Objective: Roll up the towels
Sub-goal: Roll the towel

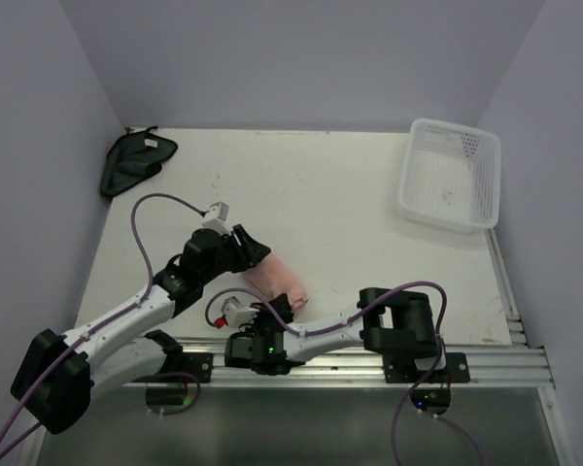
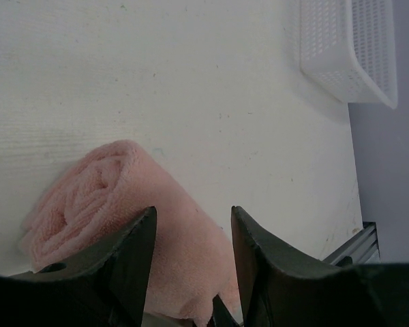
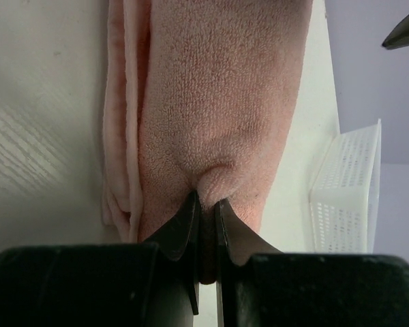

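The salmon-pink towel (image 1: 277,280) lies as a thick roll near the table's front edge, between both grippers. My left gripper (image 1: 248,248) stands open over the roll's far end; in the left wrist view its fingers (image 2: 193,212) are spread, with the towel (image 2: 109,197) below and between them. My right gripper (image 1: 277,309) is at the near end, and the right wrist view shows it (image 3: 208,199) shut on a pinched fold of the towel (image 3: 218,88). The blackish cloth (image 1: 134,160) lies crumpled in the far left corner, away from both arms.
A white perforated basket (image 1: 450,175) stands at the far right of the table, and it also shows in the left wrist view (image 2: 347,48) and the right wrist view (image 3: 347,191). Grey walls close in the table on three sides. A metal rail (image 1: 369,364) runs along the front.
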Robot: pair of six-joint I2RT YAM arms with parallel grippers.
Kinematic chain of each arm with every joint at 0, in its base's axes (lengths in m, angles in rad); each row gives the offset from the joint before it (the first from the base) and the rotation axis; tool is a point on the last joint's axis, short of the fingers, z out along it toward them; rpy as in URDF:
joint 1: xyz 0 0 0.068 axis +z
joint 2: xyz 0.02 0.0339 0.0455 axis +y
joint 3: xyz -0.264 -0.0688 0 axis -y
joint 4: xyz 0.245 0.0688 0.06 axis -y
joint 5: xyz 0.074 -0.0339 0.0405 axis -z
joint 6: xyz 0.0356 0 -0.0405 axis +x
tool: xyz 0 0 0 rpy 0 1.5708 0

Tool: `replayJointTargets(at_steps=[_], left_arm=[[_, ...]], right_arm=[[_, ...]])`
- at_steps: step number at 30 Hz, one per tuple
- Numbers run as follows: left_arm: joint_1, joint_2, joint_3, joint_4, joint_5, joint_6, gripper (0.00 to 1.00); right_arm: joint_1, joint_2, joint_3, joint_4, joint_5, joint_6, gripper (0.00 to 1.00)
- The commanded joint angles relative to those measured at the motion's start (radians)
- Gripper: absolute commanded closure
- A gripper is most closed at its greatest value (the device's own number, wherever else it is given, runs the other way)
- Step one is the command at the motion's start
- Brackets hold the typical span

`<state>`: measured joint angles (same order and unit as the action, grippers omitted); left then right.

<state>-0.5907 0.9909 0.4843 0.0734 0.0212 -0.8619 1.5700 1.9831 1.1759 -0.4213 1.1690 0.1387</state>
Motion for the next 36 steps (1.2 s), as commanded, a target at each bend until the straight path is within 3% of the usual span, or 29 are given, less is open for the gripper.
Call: replayJointTargets(at_steps=[1, 19, 28, 36], left_arm=[[-0.006, -0.005, -0.039, 0.046, 0.043, -0.035, 0.48], [-0.049, 0.002, -0.165, 0.043, -0.017, -0.042, 0.48], [-0.047, 0.015, -0.205, 0.055, -0.050, -0.040, 0.48], [-0.049, 0.012, -0.233, 0.060, -0.047, -0.045, 0.48]], right_arm=[[0.005, -0.024, 0.016, 0.075, -0.172, 0.025, 1.00], [0.004, -0.069, 0.019, 0.087, -0.244, 0.052, 0.97], [-0.018, -0.159, 0.013, 0.084, -0.282, 0.082, 0.82], [-0.073, -0.328, -0.033, 0.116, -0.413, 0.130, 0.58]])
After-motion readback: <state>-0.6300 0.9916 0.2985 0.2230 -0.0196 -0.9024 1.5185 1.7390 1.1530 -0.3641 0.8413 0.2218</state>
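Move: The pink towel roll lies slantwise below the left hand, its middle about 4 cm back, 3 cm to the right and roughly 7 cm lower. The right hand still has a fold of its near side pinched between closed fingers; from this hand the roll's middle is some 4 cm ahead, level sideways and about level in height. The table's near edge runs about 9 cm straight behind the right hand and some 4 cm below it. The right fingers keep their pinch on the towel while edging a little left, then open to nearly half and let go, the hand lifting about 4 cm with its left side rolling up and its fingers tipping further down, some 25 degrees in all. Meanwhile the left hand, fingers staying half open, sinks about 5 cm and eases slightly back, coming down onto the top of the roll. ##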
